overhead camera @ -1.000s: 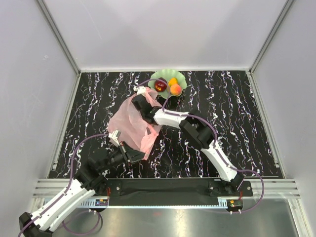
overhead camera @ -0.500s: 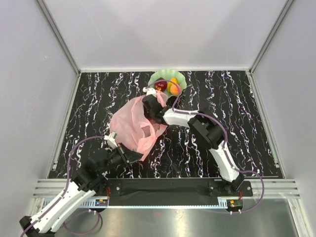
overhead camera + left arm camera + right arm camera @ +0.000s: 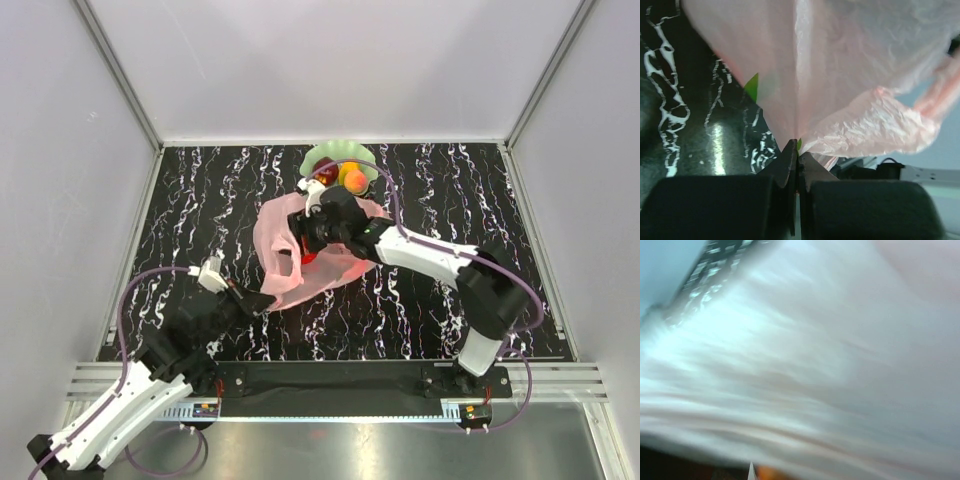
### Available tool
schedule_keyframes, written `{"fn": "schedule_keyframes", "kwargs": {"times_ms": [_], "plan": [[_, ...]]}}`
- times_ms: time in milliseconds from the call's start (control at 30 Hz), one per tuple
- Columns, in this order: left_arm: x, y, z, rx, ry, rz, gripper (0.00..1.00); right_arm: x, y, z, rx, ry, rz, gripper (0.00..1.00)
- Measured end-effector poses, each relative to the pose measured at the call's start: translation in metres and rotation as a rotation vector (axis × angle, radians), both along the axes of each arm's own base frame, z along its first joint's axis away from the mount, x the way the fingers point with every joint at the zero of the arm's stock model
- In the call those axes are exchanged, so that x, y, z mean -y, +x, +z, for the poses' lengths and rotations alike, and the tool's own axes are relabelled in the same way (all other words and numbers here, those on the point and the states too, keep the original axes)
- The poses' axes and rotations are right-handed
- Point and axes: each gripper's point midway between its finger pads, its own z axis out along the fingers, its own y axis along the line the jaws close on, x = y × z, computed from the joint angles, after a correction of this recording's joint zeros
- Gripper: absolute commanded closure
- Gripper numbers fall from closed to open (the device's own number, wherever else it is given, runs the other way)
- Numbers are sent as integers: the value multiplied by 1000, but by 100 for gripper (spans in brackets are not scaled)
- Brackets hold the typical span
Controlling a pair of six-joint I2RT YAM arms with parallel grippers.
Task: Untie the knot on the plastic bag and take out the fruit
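The pink plastic bag [image 3: 345, 262] lies crumpled on the black marbled table, just in front of the green dish [image 3: 318, 153]. My left gripper [image 3: 264, 300] is shut on the bag's near-left edge; in the left wrist view its jaws [image 3: 797, 146] pinch the pink film [image 3: 850, 65], which rises stretched from them. My right gripper [image 3: 312, 230] sits at the bag's top, half wrapped in plastic. Its wrist view shows mostly blurred pink film [image 3: 805, 355], fingers hidden. A red patch [image 3: 309, 256] shows through the bag. The dish holds a dark red fruit [image 3: 325, 175], an orange one [image 3: 355, 181] and a yellow one [image 3: 348, 166].
Grey walls enclose the table on the left, back and right. The right arm's forearm [image 3: 430, 250] stretches across the table's middle to its elbow [image 3: 500, 295] at the right. A metal rail [image 3: 340, 382] runs along the near edge.
The right arm swung out to the right and its gripper moved right and up with the bag. The bag shifted right and spread out. The left gripper kept its hold and pulled slightly back-left.
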Motion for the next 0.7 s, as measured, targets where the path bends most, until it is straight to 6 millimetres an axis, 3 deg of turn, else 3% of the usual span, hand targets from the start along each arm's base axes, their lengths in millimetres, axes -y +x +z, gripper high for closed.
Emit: {"fn": "schedule_keyframes", "kwargs": {"times_ms": [133,333,500,700], "plan": [[-2,4,-13,-38,51,17,100,-2,-35,25,-29,79,149,78],[-13,12,-13,-7,94,74,100,7,-66,21,-106,63,260,79],[-28,22,10,51,128,154,100,20,-91,25,-158,39,342,82],[-45,30,26,94,163,237,100,37,-150,73,-190,148,605,84]]}}
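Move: The fruit is already pinched in the right hand, at the bag's mouth. From that hand the green bowl stands roughly 28 cm ahead, 8 cm to the right and 11 cm lower; the middle of the pink bag lies about 8 cm ahead, 4 cm to the right and 10 cm below. The left hand, still gripping a corner of the bag, has the fruit some 14 cm ahead, 10 cm to its right and nearly level. The fruit, kept in the right fingers, is drawn back towards the robot out of the bag's mouth, about 15 cm, rising some 7 cm, mostly late, as the hand swings counter-clockwise by roughly 35 degrees. Meanwhile the left hand keeps its pinch on the bag corner, first dips slightly, then pulls it left, forward and up about 5 cm, turning slightly counter-clockwise. ##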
